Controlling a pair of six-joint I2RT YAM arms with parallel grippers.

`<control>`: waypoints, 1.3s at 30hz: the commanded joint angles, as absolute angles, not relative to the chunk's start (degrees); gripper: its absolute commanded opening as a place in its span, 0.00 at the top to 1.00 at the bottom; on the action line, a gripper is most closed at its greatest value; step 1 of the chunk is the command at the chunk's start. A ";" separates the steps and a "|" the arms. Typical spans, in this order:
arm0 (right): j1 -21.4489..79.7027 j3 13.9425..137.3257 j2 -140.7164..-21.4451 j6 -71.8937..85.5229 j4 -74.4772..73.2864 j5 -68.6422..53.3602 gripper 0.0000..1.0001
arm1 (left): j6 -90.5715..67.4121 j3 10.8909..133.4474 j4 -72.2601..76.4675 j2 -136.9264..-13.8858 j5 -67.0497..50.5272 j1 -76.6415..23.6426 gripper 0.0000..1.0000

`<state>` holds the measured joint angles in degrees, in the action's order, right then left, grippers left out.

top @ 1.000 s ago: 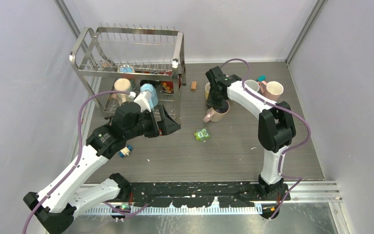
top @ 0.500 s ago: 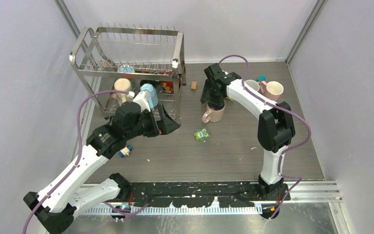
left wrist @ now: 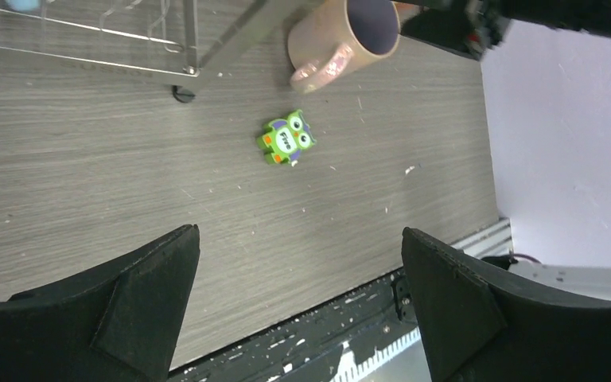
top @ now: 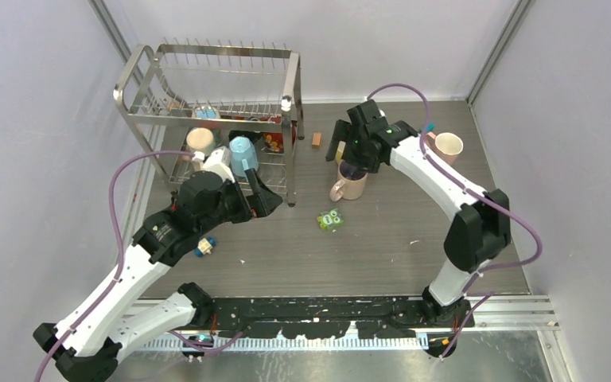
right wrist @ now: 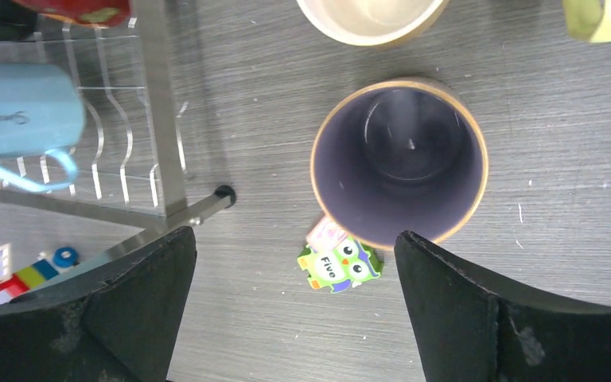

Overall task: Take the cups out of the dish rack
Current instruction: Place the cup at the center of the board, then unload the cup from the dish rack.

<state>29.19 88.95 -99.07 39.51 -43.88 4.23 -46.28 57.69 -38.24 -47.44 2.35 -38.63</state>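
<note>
The steel dish rack (top: 138,119) stands at the back left, its leg showing in both wrist views (left wrist: 192,40) (right wrist: 156,103). A light blue cup (top: 243,151) (right wrist: 17,107) and a beige cup (top: 200,140) sit on its lower tier. A pink cup (top: 352,188) (left wrist: 342,38) (right wrist: 402,159) stands upright on the table. My right gripper (top: 355,153) (right wrist: 294,235) hovers open just above it, touching nothing. A cream cup (right wrist: 370,16), a lime cup (right wrist: 601,20) and another pink cup (top: 449,146) stand behind. My left gripper (top: 259,191) (left wrist: 301,232) is open and empty by the rack's front right leg.
A green owl puzzle piece (top: 330,219) (left wrist: 286,137) (right wrist: 340,267) lies just in front of the pink cup. A small orange block (top: 316,139) lies beside the rack, and a blue toy (top: 203,247) lies under my left arm. Walls close the back and both sides.
My right gripper has opened, let go of the pink cup and lifted off it; the cup stays upright on the table. My left arm has shifted slightly toward the rack.
</note>
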 commanded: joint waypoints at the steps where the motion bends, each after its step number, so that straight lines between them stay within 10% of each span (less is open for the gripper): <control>1: 29.53 86.90 -91.85 40.12 -39.91 3.12 0.00 | -46.63 56.88 -38.85 -46.04 9.24 -38.50 0.00; 20: 29.53 73.50 -72.24 39.37 -33.17 2.13 0.00 | -39.59 48.87 -27.31 -55.29 35.97 -37.52 0.04; 39: 29.49 68.47 -63.99 38.76 -34.25 3.23 0.00 | -31.31 47.16 3.43 -76.21 28.88 -25.93 0.41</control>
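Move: From the left hand the blue cup on the rack's lower shelf lies about 20 cm ahead, 7 cm left and 14 cm down; the beige cup stands some 10 cm left of it, the red cup 8 cm right and 3 cm farther. From the right hand, the placed pink cup is 2 cm ahead, 3 cm right, 11 cm below; the yellow cup is 9 cm beyond it, the blue cup about 26 cm left and 4 cm ahead. Left hand, narrowing its fingers, dives about 15 cm forward towards the blue cup; right rises back from pink cup. ##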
